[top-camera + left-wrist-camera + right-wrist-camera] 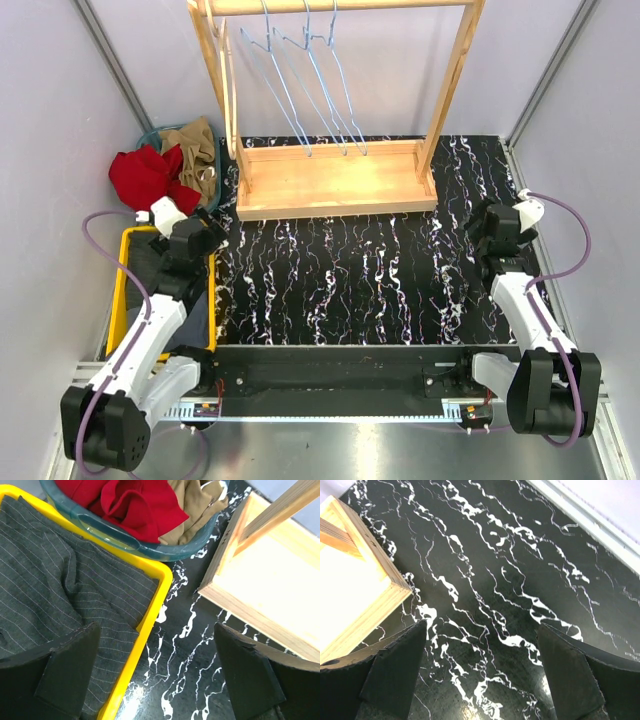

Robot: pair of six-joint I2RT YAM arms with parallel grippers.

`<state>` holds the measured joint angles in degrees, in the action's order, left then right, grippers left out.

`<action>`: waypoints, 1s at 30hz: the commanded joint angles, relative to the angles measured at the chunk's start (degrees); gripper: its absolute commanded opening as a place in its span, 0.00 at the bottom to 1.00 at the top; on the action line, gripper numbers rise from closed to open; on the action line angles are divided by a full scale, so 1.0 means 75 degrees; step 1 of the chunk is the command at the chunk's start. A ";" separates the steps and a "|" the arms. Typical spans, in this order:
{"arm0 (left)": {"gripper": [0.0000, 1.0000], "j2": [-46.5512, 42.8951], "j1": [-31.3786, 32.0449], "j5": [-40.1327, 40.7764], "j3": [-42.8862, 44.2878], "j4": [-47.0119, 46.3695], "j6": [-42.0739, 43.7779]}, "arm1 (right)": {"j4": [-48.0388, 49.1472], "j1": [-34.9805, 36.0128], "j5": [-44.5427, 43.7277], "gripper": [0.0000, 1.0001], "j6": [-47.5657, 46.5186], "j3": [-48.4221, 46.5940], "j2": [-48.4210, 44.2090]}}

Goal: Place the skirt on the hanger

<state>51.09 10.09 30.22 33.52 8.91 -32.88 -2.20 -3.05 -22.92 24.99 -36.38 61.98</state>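
The skirt (55, 585), a grey pinstriped garment, lies crumpled in a yellow bin (150, 605); in the top view my left arm covers most of it. Three light-blue wire hangers (310, 90) hang from the rail of a wooden rack (335, 185) at the back of the mat. My left gripper (155, 630) is open, straddling the bin's right rim, one finger over the skirt and one over the mat, holding nothing. My right gripper (481, 627) is open above the bare black marbled mat (520, 580), at the right in the top view (490, 225).
A teal basket (150, 547) behind the yellow bin holds red cloth (145, 175) and tan cloth (195, 150). The rack's wooden base takes up the back of the mat; its corner (365, 595) lies left of my right gripper. Grey walls close in both sides.
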 commanded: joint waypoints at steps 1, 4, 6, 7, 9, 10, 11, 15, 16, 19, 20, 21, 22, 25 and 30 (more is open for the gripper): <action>0.99 -0.0378 0.0026 -0.0360 0.0217 -0.0027 0.0094 | -0.0317 -0.0015 -0.0016 1.00 0.0441 -0.0130 -0.0096; 0.99 -0.0379 0.0026 -0.0490 0.0463 -0.0074 0.0388 | -0.0316 -0.0015 0.0044 1.00 0.0464 -0.0247 0.0045; 0.99 -0.0204 0.0026 -0.0618 0.0581 -0.0214 0.0750 | -0.0317 -0.0015 0.0091 1.00 0.0441 -0.0422 0.0255; 0.99 -0.0098 0.0026 -0.0584 0.0849 -0.0180 0.0879 | -0.0328 -0.0015 0.0184 1.00 0.0406 -0.0481 0.0326; 0.99 0.0393 0.0014 -0.0084 0.1283 0.0217 0.0893 | -0.0316 -0.0015 0.0313 1.00 0.0301 -0.0727 0.0559; 0.99 0.0604 -0.0020 0.0059 0.1795 0.0369 0.0904 | -0.0316 -0.0015 0.0464 1.00 0.0289 -0.0809 0.0630; 0.99 0.1012 -0.0044 0.0177 0.2056 0.0510 0.0974 | -0.0340 -0.0015 0.0547 1.00 0.0289 -0.0949 0.0701; 0.99 0.2057 -0.0371 0.0938 0.3437 0.1609 0.0706 | -0.0328 -0.0015 0.0992 1.00 0.0359 -0.1207 0.1005; 0.99 0.2233 -0.0686 0.0951 0.3592 0.1787 0.0577 | -0.0340 -0.0015 0.1051 1.00 0.0347 -0.1243 0.1053; 0.99 0.2644 -0.1633 -0.0135 0.3886 0.1965 0.0365 | -0.0340 -0.0015 0.1110 1.00 0.0324 -0.1453 0.1217; 0.99 0.2773 -0.1893 -0.0463 0.3921 0.1942 0.0237 | -0.0340 -0.0015 0.1145 1.00 0.0324 -0.1489 0.1275; 0.99 0.2820 -0.2116 -0.1093 0.3933 0.1918 0.0213 | -0.0352 -0.0015 0.1238 1.00 0.0359 -0.1524 0.1299; 0.99 0.2879 -0.2513 -0.1354 0.3945 0.1883 0.0178 | -0.0352 -0.0015 0.1309 1.00 0.0359 -0.1571 0.1322; 0.99 0.3136 -0.2984 -0.1907 0.4062 0.1859 0.0201 | -0.0363 -0.0015 0.1497 0.99 0.0382 -0.1653 0.1428; 0.99 0.3804 -0.3395 -0.2329 0.4214 0.1848 0.0131 | -0.0352 -0.0015 0.1649 1.00 0.0488 -0.1700 0.1592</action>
<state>76.69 -13.50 19.25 61.63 23.66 -30.87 -5.45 -3.05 -12.71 27.57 -46.44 72.99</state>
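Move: The red garment, piled in the teal basket, lies roughly 14 cm ahead of the left hand, 11 cm to its left and 10 cm below. The tan garment beside it is about 18 cm ahead and 2 cm left of this hand; the striped dark garment in the yellow bin is about 7 cm left, 1 cm back and some 17 cm below. From the right hand, the red garment is roughly 80 cm left, 11 cm ahead and 9 cm below. Towards the red garment, the left arm first climbs about 7 cm while reaching forward, then swings some 11 cm left and sinks again beside the near side of the basket, fingers open, tipping down and turning counter-clockwise about 15 degrees. The empty right hand eases about 5 cm forward and left, towards the rack's right end. No contact can be seen. ##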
